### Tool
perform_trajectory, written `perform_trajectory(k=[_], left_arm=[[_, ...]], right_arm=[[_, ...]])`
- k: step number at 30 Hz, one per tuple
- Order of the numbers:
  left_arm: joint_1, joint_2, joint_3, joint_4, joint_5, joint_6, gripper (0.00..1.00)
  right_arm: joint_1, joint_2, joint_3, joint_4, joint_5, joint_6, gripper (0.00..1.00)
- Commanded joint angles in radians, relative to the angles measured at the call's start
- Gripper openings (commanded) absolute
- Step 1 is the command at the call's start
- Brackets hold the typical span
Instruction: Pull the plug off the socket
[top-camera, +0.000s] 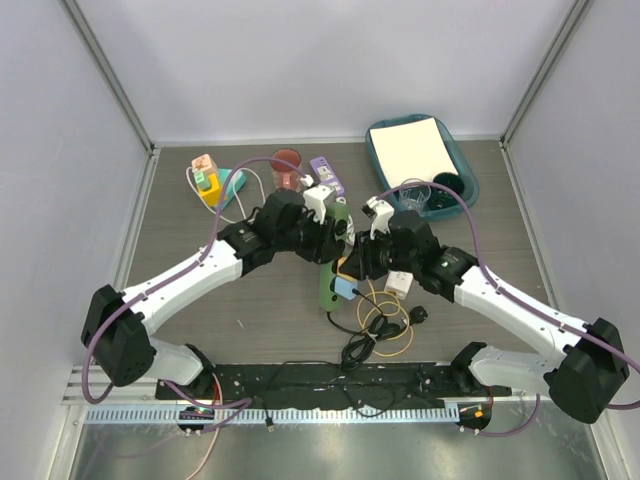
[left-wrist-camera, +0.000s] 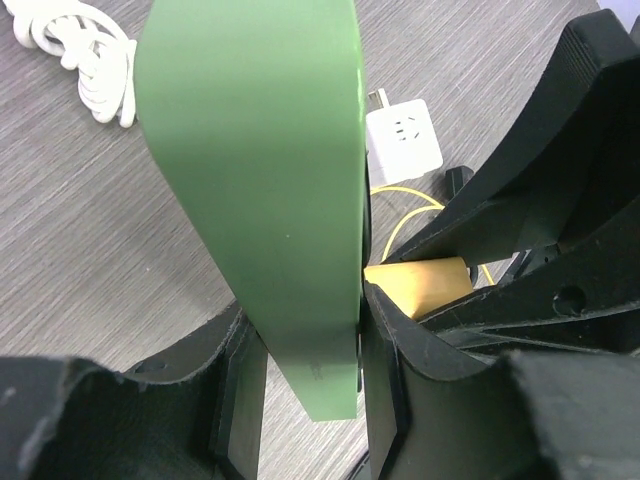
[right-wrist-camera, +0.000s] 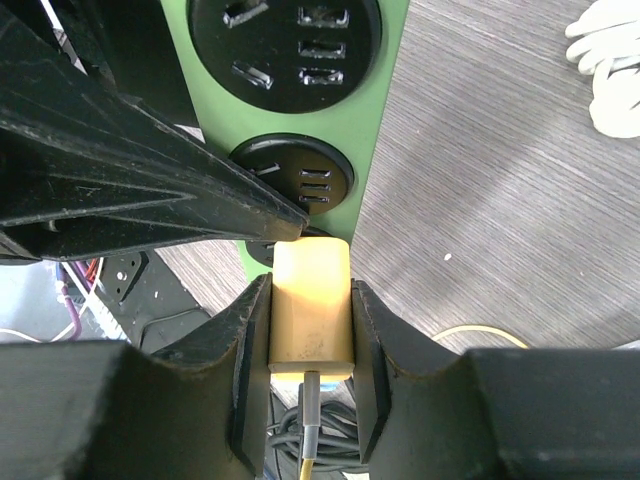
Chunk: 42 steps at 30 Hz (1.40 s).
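Note:
The socket (top-camera: 327, 282), a long green strip with round black outlets, is held up above the table between both arms. My left gripper (top-camera: 335, 238) is shut across its body (left-wrist-camera: 260, 150), the strip filling the gap between the jaws (left-wrist-camera: 310, 380). My right gripper (top-camera: 356, 264) is shut on a yellow cube (right-wrist-camera: 312, 300) with a thin cable at its back. The cube's front meets an outlet of the socket (right-wrist-camera: 370, 110); its pins are hidden. The pale-blue-and-white plug (top-camera: 345, 290) sits on the strip's near end, just below the yellow cube (top-camera: 346, 267), and no gripper touches it.
A white adapter (top-camera: 399, 283) and a black round plug (top-camera: 420, 315) on coiled yellow cable (top-camera: 385, 325) lie beside the strip. At the back stand a teal tray (top-camera: 455, 160), a glass (top-camera: 415, 193), a red cup (top-camera: 286, 165), a purple strip (top-camera: 327, 175) and a white cord (left-wrist-camera: 80, 60).

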<state>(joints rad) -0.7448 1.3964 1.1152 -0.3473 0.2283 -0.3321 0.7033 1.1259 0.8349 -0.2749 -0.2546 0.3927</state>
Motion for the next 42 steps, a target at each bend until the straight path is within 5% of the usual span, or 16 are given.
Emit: perform_trajectory(k=[1,19,24,27,33,42], left_arm=[[0.073,0.029,-0.046,-0.197,-0.36,0.196,0.0],[0.073,0.042,-0.04,-0.239,-0.386,0.157,0.0],[0.073,0.006,-0.052,-0.213,-0.342,0.156,0.0],[0.073,-0.007,-0.057,-0.188,-0.322,0.154,0.0],[0.073,-0.02,-0.049,-0.188,-0.375,0.15,0.0],[0.074,-0.128,-0.074,-0.144,-0.432,0.131,0.0]], right_arm=[[-0.016,-0.127,0.055,0.045,-0.126,-0.035,0.01],[-0.018,-0.078,0.142,-0.057,0.021,-0.077,0.01],[-0.033,-0.106,0.124,-0.104,0.294,-0.043,0.01],[-0.103,-0.08,0.127,-0.139,0.324,-0.011,0.01],[-0.266,0.006,0.083,-0.1,0.307,0.02,0.01],[-0.35,0.185,-0.01,0.242,0.083,0.097,0.04]])
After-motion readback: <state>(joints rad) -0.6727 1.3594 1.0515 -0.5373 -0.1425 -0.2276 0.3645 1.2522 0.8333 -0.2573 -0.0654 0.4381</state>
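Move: The orange plug already sits in the right gripper, its prongs still in the green power strip, whose middle lies roughly 4 cm to the left and 2 cm ahead. The blue plug is some 5 cm back, 1 cm left and 2 cm lower; the white adapter lies on the table about 13 cm to the right, 1 cm back and 13 cm below. The left gripper holds the strip, with the orange plug some 4 cm back and 3 cm right of it. Keep both grips shut and wrench the two apart: snap the left gripper with the strip about 10 cm left and 7 cm down, rolling its left side up, then ease it up slightly. Meanwhile jerk the right gripper with the orange plug up some 8 cm off the strip, then swing it right and forward past the white adapter while sinking below its starting height, turning some 30 degrees clockwise. ##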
